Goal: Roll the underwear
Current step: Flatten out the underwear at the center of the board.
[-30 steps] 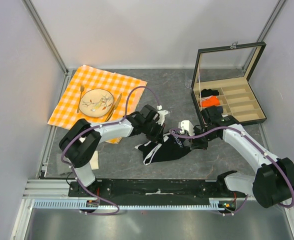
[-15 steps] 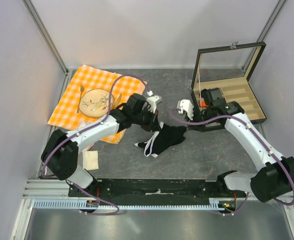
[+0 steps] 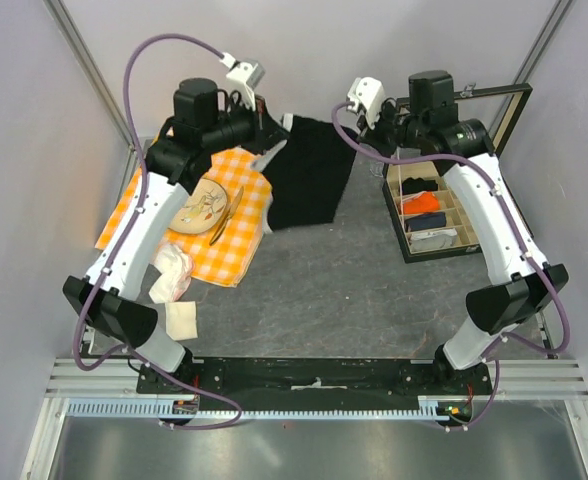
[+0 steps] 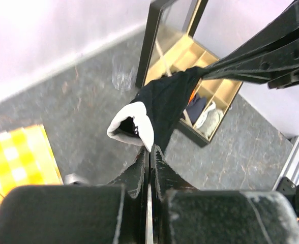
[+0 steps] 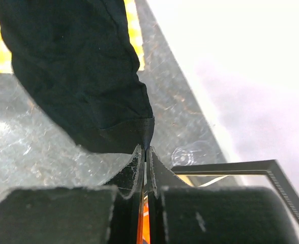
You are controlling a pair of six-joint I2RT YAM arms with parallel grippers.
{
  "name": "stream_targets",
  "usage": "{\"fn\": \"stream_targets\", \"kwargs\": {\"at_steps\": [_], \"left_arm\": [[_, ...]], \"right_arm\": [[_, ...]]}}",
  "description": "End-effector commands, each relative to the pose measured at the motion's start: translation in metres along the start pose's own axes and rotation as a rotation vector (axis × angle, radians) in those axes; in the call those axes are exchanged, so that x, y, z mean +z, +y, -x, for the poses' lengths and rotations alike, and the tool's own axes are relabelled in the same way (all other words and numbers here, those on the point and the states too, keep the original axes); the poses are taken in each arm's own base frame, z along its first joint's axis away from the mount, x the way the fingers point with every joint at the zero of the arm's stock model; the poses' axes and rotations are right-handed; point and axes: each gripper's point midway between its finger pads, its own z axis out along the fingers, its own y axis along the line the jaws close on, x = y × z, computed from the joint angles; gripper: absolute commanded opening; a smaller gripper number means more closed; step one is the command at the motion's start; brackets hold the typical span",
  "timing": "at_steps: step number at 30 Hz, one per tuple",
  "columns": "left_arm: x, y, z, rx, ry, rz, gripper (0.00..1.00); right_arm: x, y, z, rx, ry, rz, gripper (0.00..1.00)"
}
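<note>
The underwear (image 3: 310, 172) hangs in the air as a black sheet, held up by its top corners between both raised arms. My left gripper (image 3: 280, 128) is shut on its left corner; in the left wrist view the white waistband (image 4: 132, 125) curls just above my gripper (image 4: 150, 150), and the black fabric (image 4: 166, 100) stretches away to the right arm. My right gripper (image 3: 362, 128) is shut on the other corner; in the right wrist view the cloth (image 5: 73, 66) spreads away from my gripper (image 5: 145, 150).
An open wooden box (image 3: 474, 238) at the right holds a black roll (image 3: 421, 186), an orange roll (image 3: 426, 203) and a white item. A clear glass (image 4: 121, 79) stands by the box. An orange checked cloth (image 3: 229, 245) with a plate (image 3: 196, 203) and cutlery lies left; white cloths (image 3: 169, 278) lie nearer.
Both arms have lifted the underwear off the table, up and toward the back wall. It went from a bunched heap to a sheet hanging between the two grippers.
</note>
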Motion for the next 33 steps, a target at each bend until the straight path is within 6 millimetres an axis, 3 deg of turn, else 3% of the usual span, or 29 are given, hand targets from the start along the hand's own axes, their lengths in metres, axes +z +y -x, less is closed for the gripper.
{"fn": "stream_targets", "kwargs": {"at_steps": [1,5,11,14,18,22,26,33], "left_arm": [[-0.01,-0.016,0.024,0.095,-0.006,-0.057,0.02],[-0.012,-0.017,0.021,0.099,-0.003,-0.058,0.02],[-0.015,-0.021,-0.02,0.028,0.063,-0.095,0.02],[-0.023,-0.031,-0.03,-0.001,0.077,-0.134,0.02],[-0.039,-0.059,-0.033,-0.032,0.078,-0.216,0.02],[-0.069,-0.102,-0.032,-0.026,0.064,-0.308,0.02],[-0.093,-0.135,-0.05,-0.052,0.084,-0.373,0.02],[-0.13,-0.178,-0.075,-0.116,0.106,-0.443,0.02]], "right_arm": [[-0.028,-0.022,0.046,-0.021,-0.101,-0.1,0.04],[-0.042,-0.02,0.053,-0.042,-0.137,-0.134,0.03],[-0.046,0.019,0.036,-0.029,-0.143,-0.02,0.03],[-0.05,0.037,0.028,-0.034,-0.136,0.019,0.03],[-0.067,0.062,0.026,-0.046,-0.148,0.073,0.03],[-0.092,0.095,0.028,-0.073,-0.195,0.135,0.03],[-0.126,0.132,0.028,-0.102,-0.241,0.205,0.03],[-0.163,0.18,0.026,-0.086,-0.308,0.325,0.03]]}}
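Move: Both hands already hold the underwear stretched between them. The board's centre lies about 9 cm back, 8 cm right and 36 cm below the left hand, with the plate roughly 19 cm left and 2 cm ahead and the knife some 12 cm left, straight level. From the right hand, the centre lies about 10 cm back, 12 cm left and 33 cm below; the box sits roughly 19 cm right and 1 cm back. Both hands keep their grip on the underwear, bob it up and down, then draw it back about 20 cm. ##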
